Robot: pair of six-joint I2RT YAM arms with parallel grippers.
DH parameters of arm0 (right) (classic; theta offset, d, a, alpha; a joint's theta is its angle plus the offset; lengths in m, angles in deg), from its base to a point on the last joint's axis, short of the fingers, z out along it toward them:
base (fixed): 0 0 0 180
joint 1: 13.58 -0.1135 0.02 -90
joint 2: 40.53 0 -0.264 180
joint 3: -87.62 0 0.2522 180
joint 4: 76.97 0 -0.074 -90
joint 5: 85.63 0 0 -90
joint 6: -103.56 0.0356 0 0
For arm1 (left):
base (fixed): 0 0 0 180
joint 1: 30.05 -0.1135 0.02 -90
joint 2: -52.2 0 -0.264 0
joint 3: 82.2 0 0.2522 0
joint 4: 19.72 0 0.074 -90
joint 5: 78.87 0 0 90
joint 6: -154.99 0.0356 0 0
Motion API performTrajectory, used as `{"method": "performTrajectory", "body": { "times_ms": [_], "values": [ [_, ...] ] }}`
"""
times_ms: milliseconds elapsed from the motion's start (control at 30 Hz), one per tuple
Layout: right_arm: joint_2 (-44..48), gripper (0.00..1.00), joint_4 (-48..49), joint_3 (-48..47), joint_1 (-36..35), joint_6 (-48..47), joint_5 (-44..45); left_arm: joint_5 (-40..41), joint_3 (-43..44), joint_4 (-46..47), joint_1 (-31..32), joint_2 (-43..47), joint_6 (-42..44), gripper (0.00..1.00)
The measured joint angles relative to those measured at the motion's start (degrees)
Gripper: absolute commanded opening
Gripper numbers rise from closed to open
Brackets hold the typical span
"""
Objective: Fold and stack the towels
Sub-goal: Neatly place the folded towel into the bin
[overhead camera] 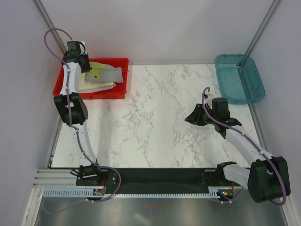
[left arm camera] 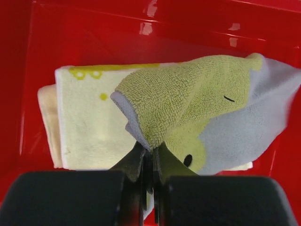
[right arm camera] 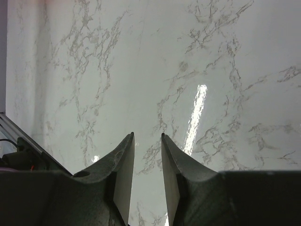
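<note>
In the left wrist view my left gripper point(left arm camera: 151, 148) is shut on a corner of a grey towel with a yellow-green terry patch point(left arm camera: 188, 99), which is lifted slightly and drapes to the right. Under it lie a folded pale-yellow printed towel point(left arm camera: 89, 122) and a cream towel point(left arm camera: 47, 122), stacked in the red bin point(left arm camera: 94, 33). From above, the left gripper point(overhead camera: 87, 66) is over the bin's back left, the grey towel point(overhead camera: 110, 74) spread across the stack point(overhead camera: 96, 85). My right gripper point(overhead camera: 190, 117) hovers open over the bare marble table point(right arm camera: 141, 56), its fingers point(right arm camera: 124, 165) holding nothing.
The red bin point(overhead camera: 117, 92) sits at the table's back left corner. A teal tray point(overhead camera: 237, 77) stands at the back right, with nothing seen in it. Grey walls close in the table on three sides.
</note>
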State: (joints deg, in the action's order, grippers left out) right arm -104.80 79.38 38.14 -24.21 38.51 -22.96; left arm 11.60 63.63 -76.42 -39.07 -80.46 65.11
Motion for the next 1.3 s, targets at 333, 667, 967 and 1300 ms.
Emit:
{"method": "performTrajectory", "body": {
  "times_ms": [333,667,967,1300],
  "values": [
    [-2.47,0.37,0.0,-0.37,0.04,-0.83,0.0,-4.28,0.74,2.45,-6.69,-3.32,0.66,0.02],
    [-4.2,0.37,0.0,-0.42,0.09,-1.27,-0.02,-6.75,0.09,5.4,-9.42,-8.98,0.79,0.02],
    [-5.25,0.37,0.0,-0.44,0.22,-1.44,0.0,-7.17,-0.26,8.07,-10.45,-9.94,0.76,0.04],
    [-5.99,0.37,0.02,-0.44,0.79,-1.53,0.04,-7.13,-0.35,10.03,-11.87,-10.21,0.17,0.66]
  ]
}}
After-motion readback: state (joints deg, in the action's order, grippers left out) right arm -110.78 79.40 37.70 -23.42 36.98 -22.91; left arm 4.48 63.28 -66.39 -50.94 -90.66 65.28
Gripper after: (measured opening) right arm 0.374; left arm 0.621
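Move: My left hand still grips the left end of the green-and-grey folded towel, which trails off to the right over the red bin. The place for that end, the left part of the towel stack, is roughly 10 cm to the left, 1 cm back and 10 cm below; the stack's middle is almost under the hand, 2 cm back. The bin's left wall stands about 19 cm left and 3 cm back. From my idle right hand that place is about 73 cm left and 27 cm ahead. I draw the pinched towel end left across the bin, some 11 cm, dipping about 8 cm as I go to bring it down onto the stack's left part. Near the bottom I creep a last couple of centimetres left towards the bin's left wall, then open my left fingers wide and let go of the towel. My empty right hand sinks about 3 cm over the bare table. ##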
